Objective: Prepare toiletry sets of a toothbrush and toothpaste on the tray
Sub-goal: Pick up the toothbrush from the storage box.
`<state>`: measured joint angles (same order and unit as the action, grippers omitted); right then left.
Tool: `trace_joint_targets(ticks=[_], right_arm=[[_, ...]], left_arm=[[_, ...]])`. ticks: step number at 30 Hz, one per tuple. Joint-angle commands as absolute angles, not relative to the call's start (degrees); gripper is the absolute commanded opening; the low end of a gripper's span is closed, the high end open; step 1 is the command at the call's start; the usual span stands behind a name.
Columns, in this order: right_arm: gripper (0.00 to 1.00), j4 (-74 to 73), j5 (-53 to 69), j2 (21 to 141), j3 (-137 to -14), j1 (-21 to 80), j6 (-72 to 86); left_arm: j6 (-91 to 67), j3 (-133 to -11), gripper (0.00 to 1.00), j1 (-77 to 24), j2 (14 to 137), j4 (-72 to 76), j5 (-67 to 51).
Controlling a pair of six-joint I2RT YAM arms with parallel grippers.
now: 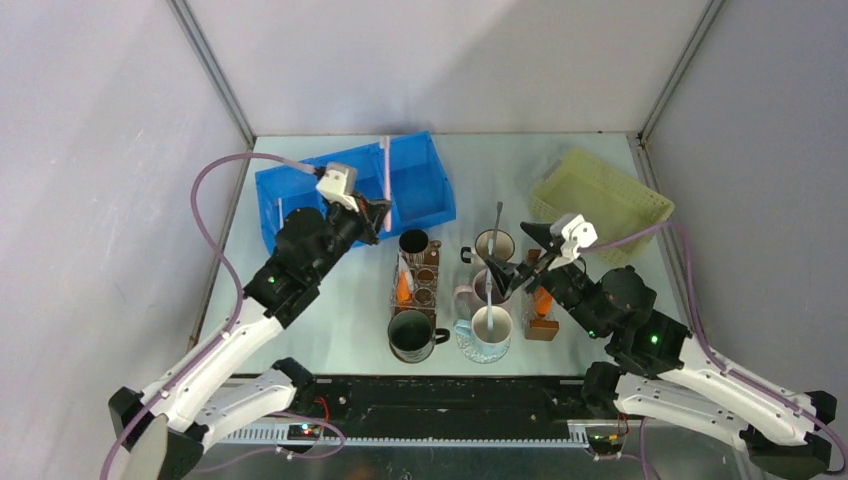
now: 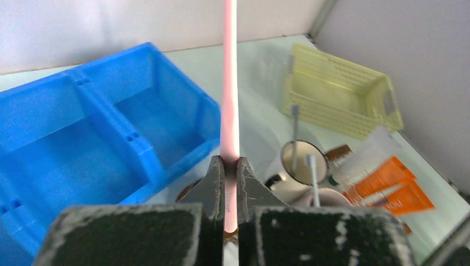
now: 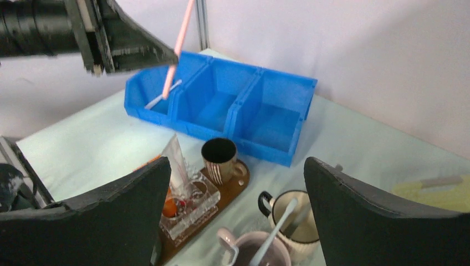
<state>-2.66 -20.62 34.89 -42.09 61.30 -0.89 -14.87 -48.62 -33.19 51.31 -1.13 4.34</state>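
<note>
My left gripper [image 1: 385,208] [image 2: 230,160] is shut on a pale pink toothbrush [image 1: 385,165] [image 2: 229,83] [image 3: 180,39], held upright above the blue three-compartment tray [image 1: 420,185] [image 2: 138,144] [image 3: 277,130]. A grey toothbrush [image 3: 163,95] lies in the tray's left compartment. More toothbrushes stand in a white mug [image 1: 494,245] [image 2: 302,160] and a pink mug [image 1: 478,292] [image 3: 266,249]. Orange toothpaste [image 1: 403,288] [image 2: 396,185] [image 3: 170,208] and a white tube [image 3: 176,160] stand in clear holders. My right gripper [image 1: 515,262] [image 3: 237,166] hangs open over the mugs, holding nothing.
A striped mug [image 1: 413,243] [image 3: 220,158] shares a brown wooden base [image 3: 230,188] with one clear holder. A dark mug [image 1: 410,335] and a white-blue mug [image 1: 490,328] stand nearer the arms. A yellow basket [image 1: 600,190] [image 2: 338,100] sits at the back right.
</note>
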Motion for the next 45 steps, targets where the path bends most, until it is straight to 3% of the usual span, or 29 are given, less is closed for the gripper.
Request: trace_joint_targets(ticks=[1,12,18,31,39,45], right_arm=[[0.92,2.26,-12.62,38.45,-48.5,57.02,2.19],[0.85,4.01,14.57,46.47,-56.45,41.22,8.27],[0.76,10.56,27.82,49.95,-56.79,34.9,13.12],[0.66,18.36,38.96,54.74,-58.19,31.12,16.76],[0.53,20.09,39.84,55.5,-58.32,30.38,18.64],[0.33,19.81,40.89,55.24,-58.31,29.51,18.87]], left_arm=[[-10.21,-50.53,0.0,-39.67,51.58,1.54,6.7],[-2.2,-53.84,0.0,-50.31,53.82,3.19,1.32],[0.69,-55.75,0.0,-53.42,54.6,3.18,-1.71],[4.1,-56.19,0.0,-55.49,55.08,3.62,-6.62],[5.72,-56.28,0.0,-55.99,55.03,2.44,-7.81],[7.11,-57.1,0.0,-56.07,55.13,0.68,-8.76]])
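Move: The pink toothbrush is already upright in my left fingers, pinched low on its handle. My open right gripper is about 22 cm to the right of my left hand, 9 cm back and level. From my right hand the toothbrush's middle is some 11 cm ahead, 22 cm left and 5 cm up. The cream mug is about 16 cm ahead of my right hand and 23 cm down; the striped mug is 8 cm ahead of my left hand, 5 cm right and equally low. Keeping the toothbrush pinched, I swing my left hand about 12 cm right and 10 cm back towards my right gripper, turning it some 35 degrees clockwise with the tips lifting. My right hand rises about 8 cm and edges left to meet the brush head, turning some 30 degrees counter-clockwise while its fingers come roughly halfway together, still short of a grip. ##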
